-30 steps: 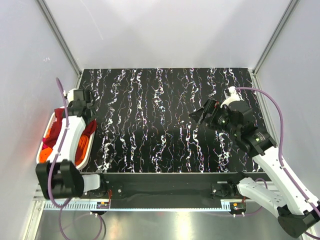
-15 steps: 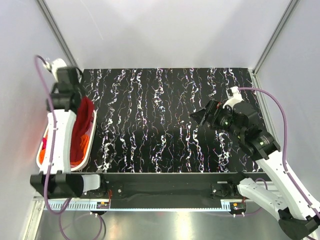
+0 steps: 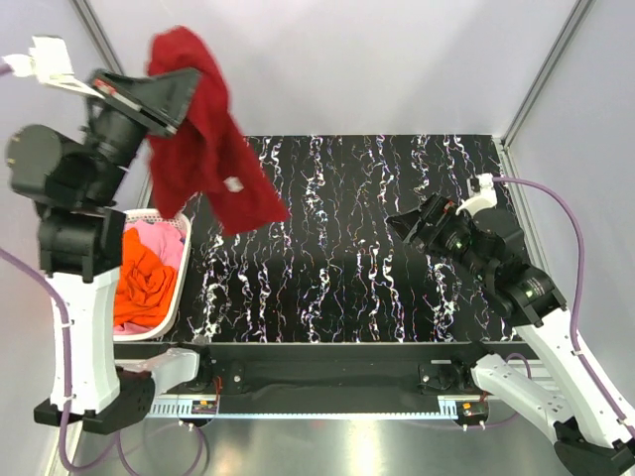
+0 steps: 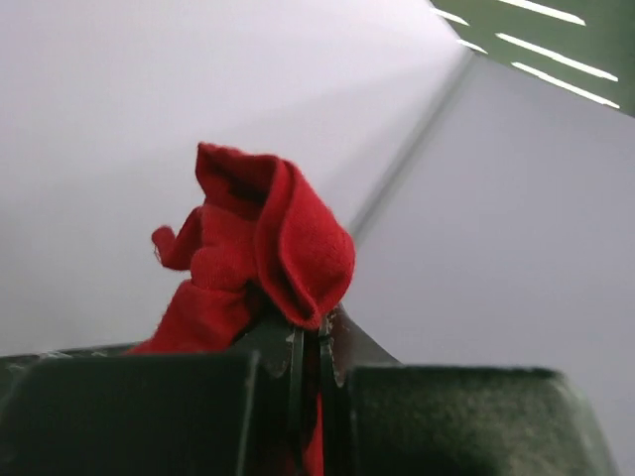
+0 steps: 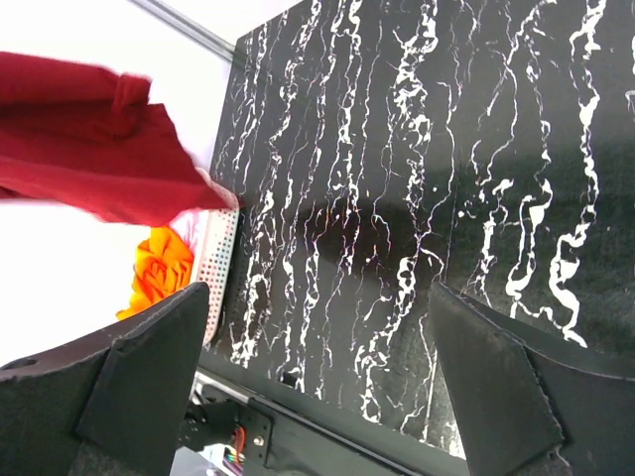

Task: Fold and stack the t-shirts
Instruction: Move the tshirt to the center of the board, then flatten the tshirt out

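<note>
My left gripper (image 3: 184, 74) is raised high over the table's left side and is shut on a dark red t-shirt (image 3: 213, 154), which hangs loose in the air below it. In the left wrist view the red cloth (image 4: 263, 248) bunches over the closed jaws. The shirt also shows in the right wrist view (image 5: 89, 149). An orange t-shirt (image 3: 144, 283) and a pink t-shirt (image 3: 159, 236) lie in the white basket (image 3: 177, 297) at the left. My right gripper (image 3: 402, 226) is open and empty above the table's right half.
The black marbled table (image 3: 337, 248) spreads between the arms. White walls with metal posts enclose it on three sides. The basket (image 5: 220, 268) stands at the table's left edge, near the front.
My left arm has lifted the dark red t-shirt up out of the basket, high into the air. The orange and pink shirts are now uncovered. The right arm has shifted only slightly.
</note>
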Tool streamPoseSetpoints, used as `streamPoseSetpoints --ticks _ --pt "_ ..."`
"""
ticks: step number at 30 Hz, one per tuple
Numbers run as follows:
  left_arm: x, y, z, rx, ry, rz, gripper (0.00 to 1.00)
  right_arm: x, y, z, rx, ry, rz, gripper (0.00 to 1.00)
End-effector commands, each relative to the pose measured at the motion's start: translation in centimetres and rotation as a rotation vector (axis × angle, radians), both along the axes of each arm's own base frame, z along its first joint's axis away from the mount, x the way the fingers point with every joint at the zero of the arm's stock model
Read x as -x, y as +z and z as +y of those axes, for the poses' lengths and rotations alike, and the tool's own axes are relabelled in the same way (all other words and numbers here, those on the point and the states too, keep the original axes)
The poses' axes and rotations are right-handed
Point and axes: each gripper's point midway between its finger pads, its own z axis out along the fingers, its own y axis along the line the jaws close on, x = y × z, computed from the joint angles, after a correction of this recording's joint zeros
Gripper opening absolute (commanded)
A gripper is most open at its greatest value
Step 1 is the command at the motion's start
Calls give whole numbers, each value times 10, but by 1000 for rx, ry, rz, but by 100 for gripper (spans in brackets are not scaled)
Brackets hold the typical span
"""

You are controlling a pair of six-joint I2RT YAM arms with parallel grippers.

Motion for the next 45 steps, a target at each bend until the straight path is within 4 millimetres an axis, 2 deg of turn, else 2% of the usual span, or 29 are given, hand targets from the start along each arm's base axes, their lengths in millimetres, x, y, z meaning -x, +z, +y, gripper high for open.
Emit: streamPoseSetpoints --ticks 1,2,4,5,7,8,9,10,11,12,14,15,16,18,19,20,22,23,25,27,28,31,33,35,37,38,42,45 --pt "23 -6 -55 49 -325 -42 0 -3 0 -2 -61 -52 16 98" --pt "13 -47 -70 45 -365 46 0 -3 -7 -2 -56 -53 30 98" --pt "-3 -99 -83 13 -378 142 0 -2 -15 -4 -55 -61 49 97" --pt "-17 -163 -97 -18 -399 278 0 -2 -26 -3 -48 -64 73 97" --pt "-28 -240 -105 -83 -403 424 0 -1 -36 -5 -40 -75 96 97" --pt "-32 -308 -108 -113 -394 580 0 -2 -49 -6 -28 -82 120 97" --pt "-37 -345 -100 -121 -322 672 0 -5 -58 -5 -15 -90 137 97" --pt "-35 -370 -96 -121 -294 732 6 -7 -69 -4 -1 -92 159 97" --pt "-27 -403 -90 -136 -272 798 12 -8 -90 -4 22 -97 207 97" --pt "-25 -418 -82 -157 -232 839 18 -12 -110 2 52 -87 270 96" --pt "-19 -433 -74 -227 -205 864 27 -13 -133 9 89 -52 340 93" --pt "-15 -445 -63 -272 -158 914 31 -15 -151 17 113 -25 404 92" --pt "-14 -449 -56 -319 -129 916 33 -17 -159 19 122 -24 432 91" --pt "-13 -451 -36 -360 -24 928 45 -27 -177 28 133 -21 487 90" --pt "-12 -447 -30 -374 2 910 50 -32 -179 33 127 -12 495 89" --pt "-12 -446 -26 -383 23 903 55 -37 -192 39 137 -2 529 88" --pt "-11 -447 -24 -395 24 908 60 -46 -195 44 142 -6 547 86" --pt "-9 -449 -27 -397 5 916 61 -47 -207 43 165 -15 577 86" --pt "-6 -462 -31 -400 -23 957 62 -58 -212 35 198 -68 571 85" --pt "-3 -470 -36 -415 -60 979 61 -72 -215 17 238 -143 555 83" --pt "-1 -481 -37 -426 -71 1008 61 -83 -214 -2 225 -193 559 82" --pt "2 -495 -38 -445 -91 1049 60 -94 -216 -17 178 -203 593 77" --pt "1 -499 -36 -461 -79 1059 60 -92 -220 -15 161 -177 619 70" --pt "-2 -499 -36 -461 -70 1064 59 -76 -231 -3 109 -135 687 68" --pt "-6 -497 -39 -444 -79 1075 59 -57 -248 6 61 -136 770 68" --pt "-8 -494 -42 -438 -93 1075 59 -49 -250 19 46 -103 777 68" --pt "-13 -483 -48 -439 -118 1053 59 -21 -262 44 3 -97 854 69" --pt "-13 -480 -42 -452 -86 1040 60 -7 -270 48 -10 -117 894 69"
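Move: My left hand still pinches the red t-shirt high up. From it the center of the board lies about 20 cm to the right and 60 cm below, only a couple of centimetres farther out. The white basket is some 25 cm to its left, 6 cm back and 56 cm down, with the orange shirt inside about 24 cm left and 9 cm back. From my right hand the board's center is roughly 15 cm left, 4 cm ahead and 29 cm below. I whip the t-shirt down onto the board: my left hand plunges about 50 cm, swinging right and then partly back, tips its fingers down some 65 degrees and opens partway down to let go, then bobs up a little and sinks again. My right hand sinks 27 cm, tipping down, sweeps briefly forward-right and back, and narrows slightly but stays open at the cloth's right edge. ##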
